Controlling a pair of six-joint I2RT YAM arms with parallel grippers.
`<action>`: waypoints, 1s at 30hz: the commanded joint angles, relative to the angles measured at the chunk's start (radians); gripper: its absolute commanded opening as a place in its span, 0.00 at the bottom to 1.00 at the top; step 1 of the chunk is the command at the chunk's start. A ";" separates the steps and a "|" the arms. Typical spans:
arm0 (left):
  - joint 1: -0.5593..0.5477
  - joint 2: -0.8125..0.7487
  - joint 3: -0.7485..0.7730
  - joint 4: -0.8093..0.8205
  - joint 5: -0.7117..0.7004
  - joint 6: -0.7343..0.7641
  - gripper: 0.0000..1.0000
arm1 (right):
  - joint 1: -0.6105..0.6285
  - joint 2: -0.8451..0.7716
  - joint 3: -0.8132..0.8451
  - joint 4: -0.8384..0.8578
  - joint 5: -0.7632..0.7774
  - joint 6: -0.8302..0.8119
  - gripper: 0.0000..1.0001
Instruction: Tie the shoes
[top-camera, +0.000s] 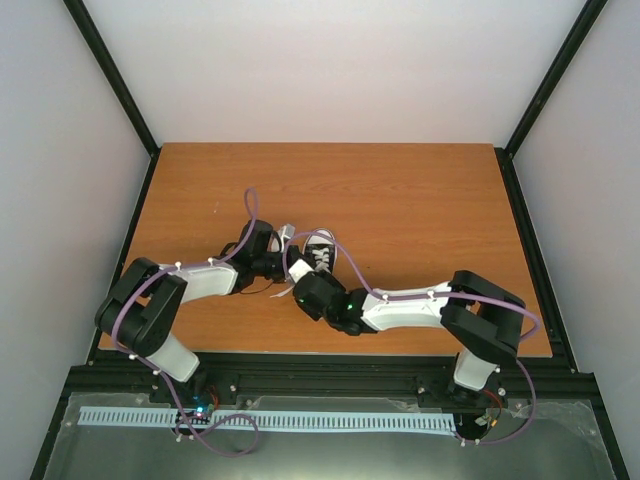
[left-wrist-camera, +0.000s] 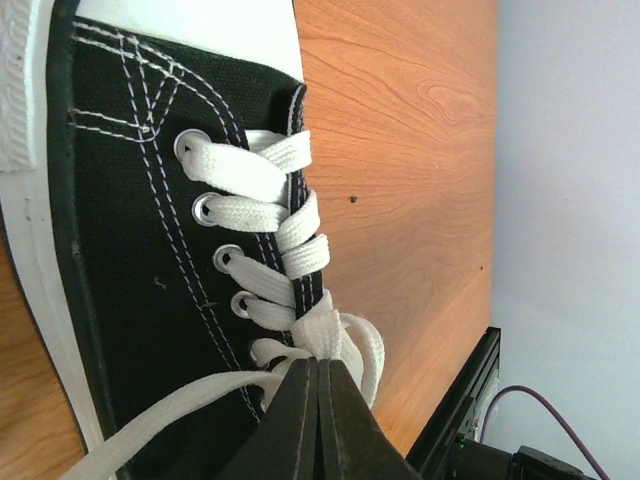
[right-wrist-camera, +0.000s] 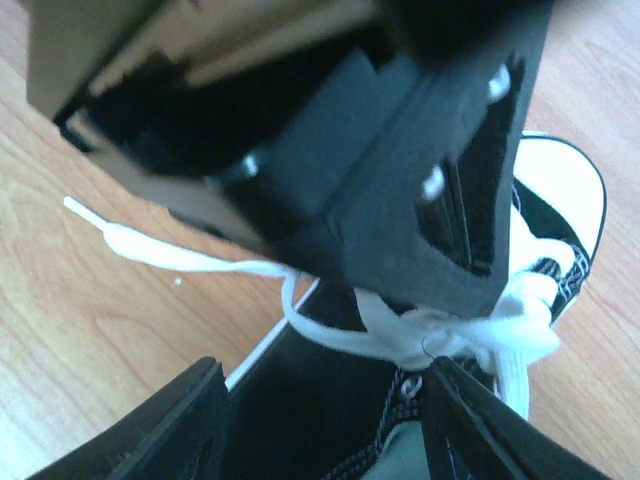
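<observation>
The shoe (top-camera: 320, 248), a small black canvas sneaker with a white toe cap and white laces, stands mid-table with its toe pointing away from the arms. My left gripper (left-wrist-camera: 319, 365) is shut on a fold of white lace (left-wrist-camera: 325, 335) at the top of the lacing, right beside the shoe (left-wrist-camera: 130, 250). One loose lace strand (left-wrist-camera: 150, 420) runs off to the lower left. My right gripper (right-wrist-camera: 325, 405) is open, its fingers straddling the heel end of the shoe (right-wrist-camera: 560, 175). Its right fingertip (right-wrist-camera: 455, 400) is close to the bunched laces (right-wrist-camera: 450, 335). The left gripper's body (right-wrist-camera: 380, 150) hides much of the shoe there.
The wooden table (top-camera: 420, 200) is enclosed by white walls and black frame posts. A black rail (top-camera: 330, 375) runs along the near edge. A loose lace end (right-wrist-camera: 120, 240) lies on the wood left of the shoe. Purple cables (top-camera: 250, 205) loop off both arms.
</observation>
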 joint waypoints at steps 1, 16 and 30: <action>-0.004 0.004 0.033 0.033 0.021 -0.027 0.01 | 0.012 0.054 0.051 0.025 0.050 -0.003 0.54; -0.003 -0.006 0.038 0.020 0.015 -0.033 0.01 | 0.011 0.155 0.107 -0.034 0.178 0.059 0.51; -0.003 -0.018 0.041 -0.030 -0.041 0.001 0.01 | -0.094 -0.056 0.003 0.024 -0.102 0.141 0.03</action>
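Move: The lace strand beside the loose knot lies just off the open right fingers, about 2 cm ahead, 1 cm left and 1 cm below. The knot is some 3 cm straight ahead and 2 cm lower; the shoe's toe cap is roughly 11 cm ahead and 2 cm right, some 4 cm down. From the shut left fingers, working over the knot, that strand lies about 2 cm back, 1 cm left and 1 cm below. Slide the open right gripper about 2.5 cm forward and left to the lace strand just under the left gripper, shut its fingers there beside the knot, then start drawing it back to the right by about 1 cm, with the wrist turning slightly clockwise. Keep the left fingers shut at the knot, easing about 1 cm forward, left and down. ##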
